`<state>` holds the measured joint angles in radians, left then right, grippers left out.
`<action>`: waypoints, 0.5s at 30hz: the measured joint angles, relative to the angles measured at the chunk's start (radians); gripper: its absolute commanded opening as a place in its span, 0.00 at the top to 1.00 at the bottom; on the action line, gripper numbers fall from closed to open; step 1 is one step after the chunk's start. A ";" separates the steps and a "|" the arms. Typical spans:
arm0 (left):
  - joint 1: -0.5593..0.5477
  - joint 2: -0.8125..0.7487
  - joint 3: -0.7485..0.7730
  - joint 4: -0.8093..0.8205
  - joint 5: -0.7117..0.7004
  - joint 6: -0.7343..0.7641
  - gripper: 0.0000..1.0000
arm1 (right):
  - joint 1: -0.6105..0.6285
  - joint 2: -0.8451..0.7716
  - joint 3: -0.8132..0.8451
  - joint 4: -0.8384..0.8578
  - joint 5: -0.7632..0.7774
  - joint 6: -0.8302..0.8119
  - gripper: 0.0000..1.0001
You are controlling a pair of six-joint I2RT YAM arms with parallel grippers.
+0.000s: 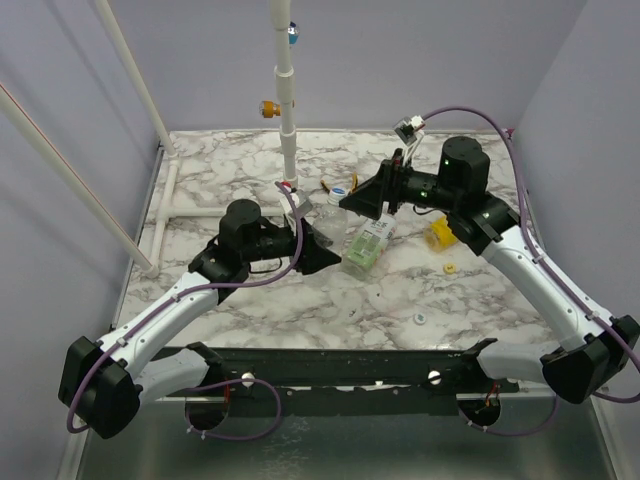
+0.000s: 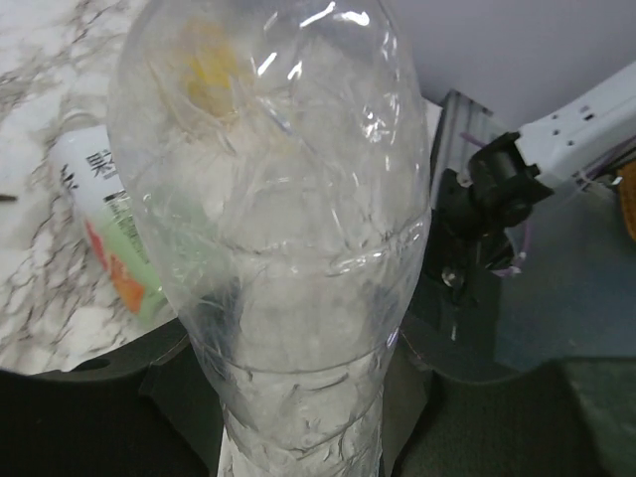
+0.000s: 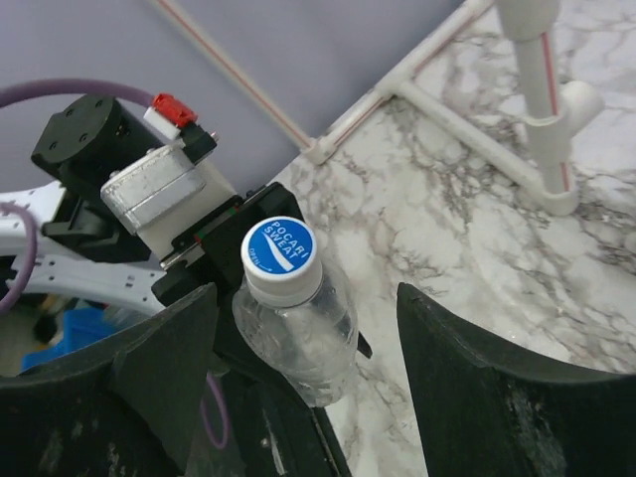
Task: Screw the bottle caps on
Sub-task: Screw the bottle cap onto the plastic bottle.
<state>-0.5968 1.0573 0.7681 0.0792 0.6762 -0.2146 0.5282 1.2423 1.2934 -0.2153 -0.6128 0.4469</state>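
Observation:
My left gripper (image 1: 312, 250) is shut on the body of a clear unlabelled bottle (image 2: 288, 248), which fills the left wrist view and hides the fingers. The bottle's neck carries a white cap with a blue top (image 3: 280, 256), also seen from above as the blue cap (image 1: 338, 190). My right gripper (image 3: 308, 368) stands open just short of that bottle's cap, its fingers (image 3: 149, 368) wide and apart from it. A bottle with a green-and-white label (image 1: 368, 243) lies on the table. The yellow bottle (image 1: 440, 233) lies right of it, with a yellow cap (image 1: 450, 268) and a whitish cap (image 1: 421, 319) loose nearby.
A white pipe post (image 1: 287, 100) rises at the back centre, with an orange knob (image 1: 268, 108) on it. White pipes (image 1: 165, 200) run along the table's left side. Purple walls close in the marble table (image 1: 250, 300). The labelled bottle (image 2: 109, 229) lies just beside my left gripper.

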 measured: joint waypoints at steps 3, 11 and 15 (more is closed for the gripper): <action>0.004 0.000 -0.011 0.064 0.079 -0.054 1.00 | 0.000 0.013 -0.032 0.064 -0.090 0.014 0.35; 0.006 0.000 -0.024 0.134 0.162 -0.126 1.00 | 0.000 0.022 -0.097 0.270 -0.207 0.122 0.48; 0.006 0.002 -0.024 0.157 0.175 -0.144 1.00 | 0.000 0.022 -0.127 0.357 -0.231 0.181 0.55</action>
<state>-0.5907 1.0588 0.7437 0.2363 0.8509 -0.3588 0.5278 1.2644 1.1664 0.1421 -0.8440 0.6277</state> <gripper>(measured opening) 0.525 0.491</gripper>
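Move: The blue-topped bottle cap sits on the clear bottle about 4 cm to the right gripper's left and 1 cm ahead, roughly level with its open fingertips. The clear bottle's body hangs below, some 5 cm left, 1 cm back and 8 cm down from that gripper; the green-label bottle lies about 9 cm ahead, 4 cm right and 33 cm down. From the left gripper, the cap is around 5 cm ahead, 2 cm right and 12 cm up. Bring the right gripper back and to its left, about 3.5 cm in all, to straddle the bottle cap, turning it some 15 degrees counter-clockwise with the fingertips tilting up, and narrow its wide-open fingers to about half. Meanwhile keep the left grip on the clear bottle and carry it back and up, easing to a stop with a slight clockwise turn. ##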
